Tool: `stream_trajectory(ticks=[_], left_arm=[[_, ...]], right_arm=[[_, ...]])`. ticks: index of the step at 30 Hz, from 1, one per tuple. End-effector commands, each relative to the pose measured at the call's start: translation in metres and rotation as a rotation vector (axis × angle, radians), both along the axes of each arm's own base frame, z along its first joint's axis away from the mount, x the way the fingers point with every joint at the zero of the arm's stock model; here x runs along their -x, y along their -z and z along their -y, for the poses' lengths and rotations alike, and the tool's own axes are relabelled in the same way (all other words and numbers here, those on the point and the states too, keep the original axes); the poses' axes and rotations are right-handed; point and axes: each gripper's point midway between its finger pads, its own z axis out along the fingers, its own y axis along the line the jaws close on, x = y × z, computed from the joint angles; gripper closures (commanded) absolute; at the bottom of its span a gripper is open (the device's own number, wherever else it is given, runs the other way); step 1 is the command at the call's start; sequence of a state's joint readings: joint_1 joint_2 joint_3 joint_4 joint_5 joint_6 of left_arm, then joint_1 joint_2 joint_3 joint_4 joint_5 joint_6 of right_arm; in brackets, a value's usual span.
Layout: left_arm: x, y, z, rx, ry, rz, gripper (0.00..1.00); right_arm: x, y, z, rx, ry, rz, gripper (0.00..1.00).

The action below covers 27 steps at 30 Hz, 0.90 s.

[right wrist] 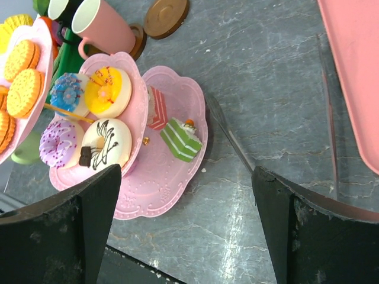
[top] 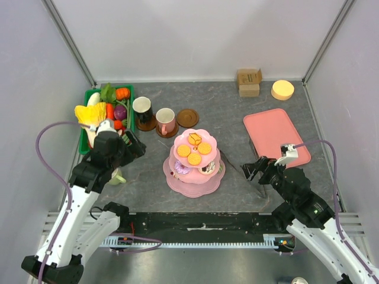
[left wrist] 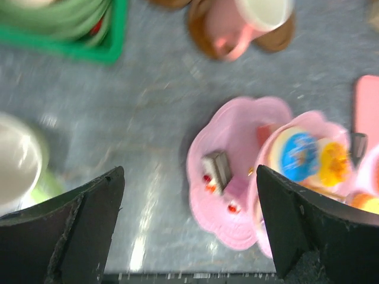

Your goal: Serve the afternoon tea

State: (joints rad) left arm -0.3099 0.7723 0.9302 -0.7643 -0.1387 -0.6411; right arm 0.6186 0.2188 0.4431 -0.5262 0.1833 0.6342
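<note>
The pink tiered stand (top: 175, 173) holds orange biscuits (top: 183, 151) on top, and a purple donut (right wrist: 56, 142) and cake bits (right wrist: 180, 139) on the tiers below. Behind it, the pink mug (top: 165, 120) and the dark mug (top: 142, 109) each stand on a brown saucer. A third saucer (top: 187, 118) is bare. The pale mug (top: 117, 176) sits beside my left arm. My left gripper (top: 133, 145) hovers open left of the stand, holding nothing. My right gripper (top: 254, 171) is open right of the stand, also with nothing in it.
A green basket (top: 90, 97) of toy vegetables lies at the back left. A flat pink tray (top: 276, 136) sits right of the stand. Cardboard boxes (top: 249, 81) and a yellow disc (top: 282, 90) are at the back right. White walls close off the table's sides.
</note>
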Motion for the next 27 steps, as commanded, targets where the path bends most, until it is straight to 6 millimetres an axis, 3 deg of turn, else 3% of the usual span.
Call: stream_trajectory(ticks=[1, 5, 13, 17, 19, 23, 27], left_arm=[[0.056, 0.058, -0.042, 0.013, -0.33, -0.261, 0.02], [0.083, 0.069, -0.062, -0.015, -0.486, -0.361, 0.02], [0.113, 0.084, -0.081, -0.043, -0.664, -0.469, 0.01], [0.104, 0.085, -0.086, -0.035, -0.734, -0.425, 0.01], [0.091, 0.097, -0.082, -0.029, -0.719, -0.415, 0.01], [0.086, 0.122, -0.082, -0.089, -0.728, -0.477, 0.03], [0.086, 0.128, -0.091, -0.145, -0.789, -0.488, 0.04]], right_arm=[[0.002, -0.012, -0.011, -0.022, -0.072, 0.058, 0.02], [0.002, -0.016, -0.01, -0.039, -0.066, 0.079, 0.02], [0.004, -0.019, -0.011, -0.05, -0.073, 0.092, 0.02], [0.005, -0.019, -0.012, -0.047, -0.081, 0.088, 0.02], [0.005, -0.018, -0.012, -0.049, -0.085, 0.087, 0.02], [0.006, -0.018, -0.012, -0.052, -0.083, 0.084, 0.02], [0.007, -0.015, -0.012, -0.05, -0.088, 0.076, 0.02]])
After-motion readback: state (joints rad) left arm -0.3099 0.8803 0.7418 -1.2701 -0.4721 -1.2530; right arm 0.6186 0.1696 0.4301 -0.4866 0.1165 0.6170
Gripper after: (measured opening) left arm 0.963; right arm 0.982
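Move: The green mug, handle turned towards the middle of the table, stands about 12 cm to the left of the left hand, 4 cm back and 15 cm below. From that hand, the vegetable crate lies some 17 cm ahead and 12 cm left, the pink mug 20 cm ahead and 10 cm right, and the cake stand 21 cm right and 4 cm back. From the right hand, the green mug is roughly 53 cm left and 2 cm ahead. Bring the open left gripper back, left and down to the handle side of the green mug, swinging it counter-clockwise some 40 degrees and tipping the fingers down about 30 as it goes. Check the descent briefly, then sink about another 5 cm almost straight down, fingers kept wide with the handle just ahead of the gap. ##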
